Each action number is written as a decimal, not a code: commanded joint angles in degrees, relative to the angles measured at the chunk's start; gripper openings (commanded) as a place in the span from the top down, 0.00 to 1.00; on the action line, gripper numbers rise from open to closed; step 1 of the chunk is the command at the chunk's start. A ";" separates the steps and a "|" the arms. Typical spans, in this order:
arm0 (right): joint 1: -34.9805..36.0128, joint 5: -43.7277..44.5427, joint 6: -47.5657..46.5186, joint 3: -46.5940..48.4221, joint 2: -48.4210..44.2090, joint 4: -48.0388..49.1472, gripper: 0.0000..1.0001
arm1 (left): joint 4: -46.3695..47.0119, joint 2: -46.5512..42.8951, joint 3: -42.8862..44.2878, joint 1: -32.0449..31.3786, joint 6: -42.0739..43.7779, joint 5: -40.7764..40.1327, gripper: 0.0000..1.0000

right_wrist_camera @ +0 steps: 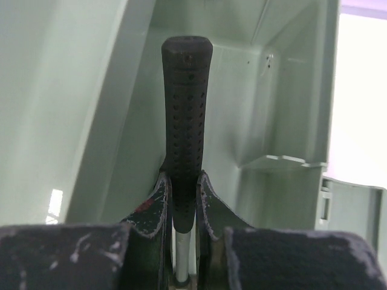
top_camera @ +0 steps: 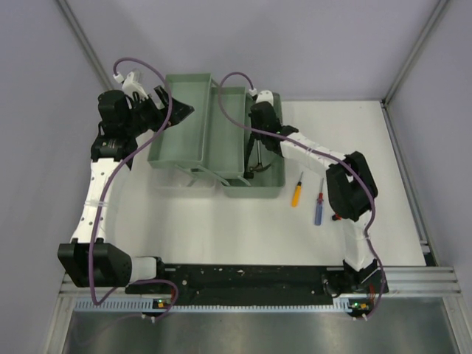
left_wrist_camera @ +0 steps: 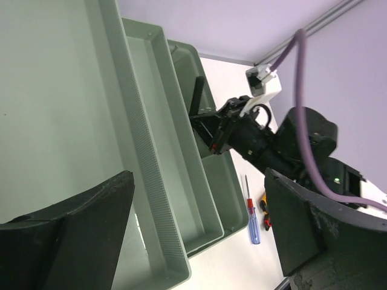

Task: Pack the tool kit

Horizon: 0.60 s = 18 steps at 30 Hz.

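The pale green tiered-tray toolbox (top_camera: 184,140) stands open at the back of the table. My right gripper (right_wrist_camera: 184,187) is shut on the black dimpled handle of the small hammer (right_wrist_camera: 185,109), inside the toolbox's lower compartment (right_wrist_camera: 254,103). From above, the right gripper (top_camera: 256,151) hangs over that compartment with the hammer (top_camera: 258,171) below it. My left gripper (left_wrist_camera: 193,205) is open and holds nothing. It hovers over the toolbox trays (left_wrist_camera: 145,139), at the upper tray's left side (top_camera: 177,110). A yellow screwdriver (top_camera: 296,190) and a blue screwdriver (top_camera: 318,206) lie on the table, to the right of the box.
The right arm (left_wrist_camera: 260,139) reaches across the box's right side. The yellow screwdriver lies just off the box's corner, with the blue one beside it. Metal frame rails border the white table at the right and near edges.
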 commanded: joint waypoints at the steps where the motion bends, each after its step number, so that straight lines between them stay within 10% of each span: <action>1: 0.53 2.01 -1.68 4.49 2.75 5.09 1.00 | 1.48 -1.72 1.86 -0.25 0.44 -0.23 0.09; 7: 0.18 7.54 -3.52 7.03 7.32 5.44 1.00 | 1.48 -1.28 2.38 -0.25 0.17 -0.14 0.09; 18: -1.40 3.86 -0.01 12.57 11.02 0.61 0.67 | 1.04 -1.20 2.56 -0.25 0.35 -0.76 0.09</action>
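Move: The right hand holds the claw hammer low on its black handle, over the tool box's open right compartment; the middle of that compartment's floor is about 11 cm below, 1 cm back and 2 cm right. The mallet lies there some 5 cm back and 2 cm left of the hand, the middle tray about 10 cm left and 1 cm ahead, 5 cm lower. The orange screwdriver is 16 cm back, 13 cm right, 15 cm below. From the left hand, the compartment is roughly 10 cm ahead, 21 cm right and 31 cm below. Still pinching the claw hammer by its handle, the right hand sinks about 4.5 cm deeper into the right compartment while easing some 3.5 cm forward, with the hammer alongside the mallet and its head towards the robot. As the forward travel runs out, the fingers part to roughly a third of their opening and let go of the handle, the wrist hardly turning, and the hand keeps sinking slightly as they open. ##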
